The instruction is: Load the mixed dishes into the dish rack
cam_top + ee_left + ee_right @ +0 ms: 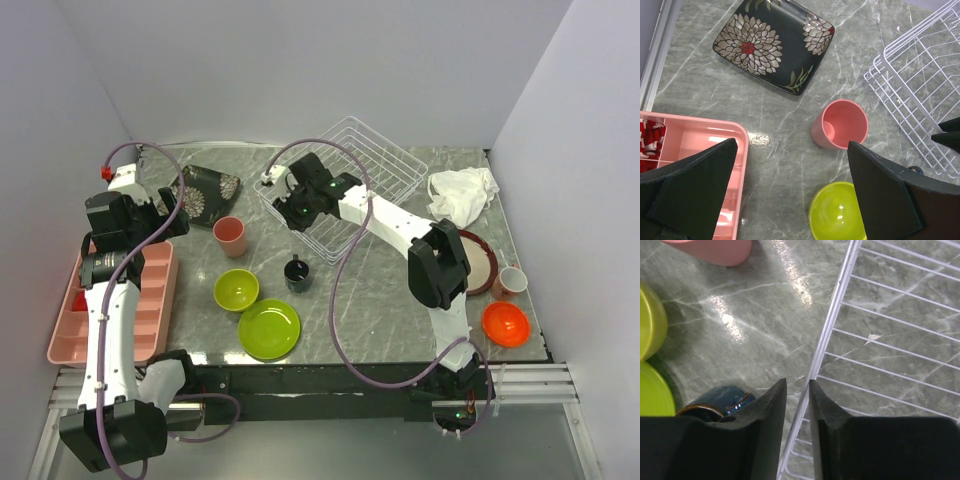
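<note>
The white wire dish rack lies at the back of the table, with no dishes in it. My right gripper straddles its near-left rim wire, jaws narrow, with a gap still showing on the left of the wire. The dark navy cup stands just in front of it. My left gripper hovers wide open above the table to the left of the salmon cup and the lime bowl, holding nothing. The black floral plate lies at the back left. A lime plate sits near the front edge.
The pink divided tray lies along the left edge. At the right are a brown plate, a pink cup, an orange bowl and a white cloth. Walls close in the back and both sides.
</note>
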You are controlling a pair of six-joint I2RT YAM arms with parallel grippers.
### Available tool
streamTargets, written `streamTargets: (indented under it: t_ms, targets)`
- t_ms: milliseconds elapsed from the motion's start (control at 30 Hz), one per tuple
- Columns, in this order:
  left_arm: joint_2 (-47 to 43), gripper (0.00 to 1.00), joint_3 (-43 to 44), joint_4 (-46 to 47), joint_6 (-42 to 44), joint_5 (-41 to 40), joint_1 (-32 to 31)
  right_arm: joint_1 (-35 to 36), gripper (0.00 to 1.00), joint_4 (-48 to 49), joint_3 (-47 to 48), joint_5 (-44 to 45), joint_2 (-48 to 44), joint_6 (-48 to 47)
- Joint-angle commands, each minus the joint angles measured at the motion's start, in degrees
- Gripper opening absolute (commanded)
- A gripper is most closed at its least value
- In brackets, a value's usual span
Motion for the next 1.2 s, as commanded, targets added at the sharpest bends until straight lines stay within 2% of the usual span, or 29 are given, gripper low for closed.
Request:
streamTargets:
  t_ms: [0,67,200,367,633,933,1167]
  targets:
    - [0.1,0.99,0.5,1.2,-0.6,1.4,0.3,0.0,0.29,-2.1,3.7,0.1,0.4,-1.8]
    - [0.4,1.0,0.4,1.5,-0.7,1.6,0.4,0.0,0.27,-2.2,2.8,0.1,-0.3,-2.1]
    - [0.8,0.99,0.4,1.7,-1.0,1.8,0.5,-0.1,0.12,-3.0,1.7,0.0,-0.6,-2.6]
    - [0.8,0.99,0.5,1.6,-1.0,2.0,0.5,-0.1,0.0,-3.6,0.5,0.2,-1.8,-2.9]
    - [0.8,0.99,0.3,1.9,-1.0,2.8,0.5,-1.4,0.0,-8.7,-6.2,0.3,-9.3,-5.8]
    - [1.1,0.99,-1.1,3.4,-1.4,4.3,0.5,-8.6,0.0,-10.8,-17.5,-1.7,-18.4,-10.2]
    - [2.0,0.99,-1.4,3.3,-1.2,5.6,0.3,-11.1,0.0,-18.0,-25.3,-6.9,-23.7,-23.7]
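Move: The near-left rim of the dish rack runs right between the right hand's half-open fingertips; the rack's middle is about 9 cm ahead, 10 cm to the right and some 4 cm lower. The dark mug stands roughly 11 cm straight back from this hand, the red cup about 16 cm to its left and 2 cm back, both some 6 cm below. From the left hand the rack's middle lies about 37 cm right, 7 cm ahead and 19 cm down. The right fingers shut on the rack's near-left rim and pinch it, with the hand all but still. Keeping that grip, the hand then drags the rim about 14 cm to the right and some 5 cm back at nearly the same height, away from the red cup, tilting only slightly. ##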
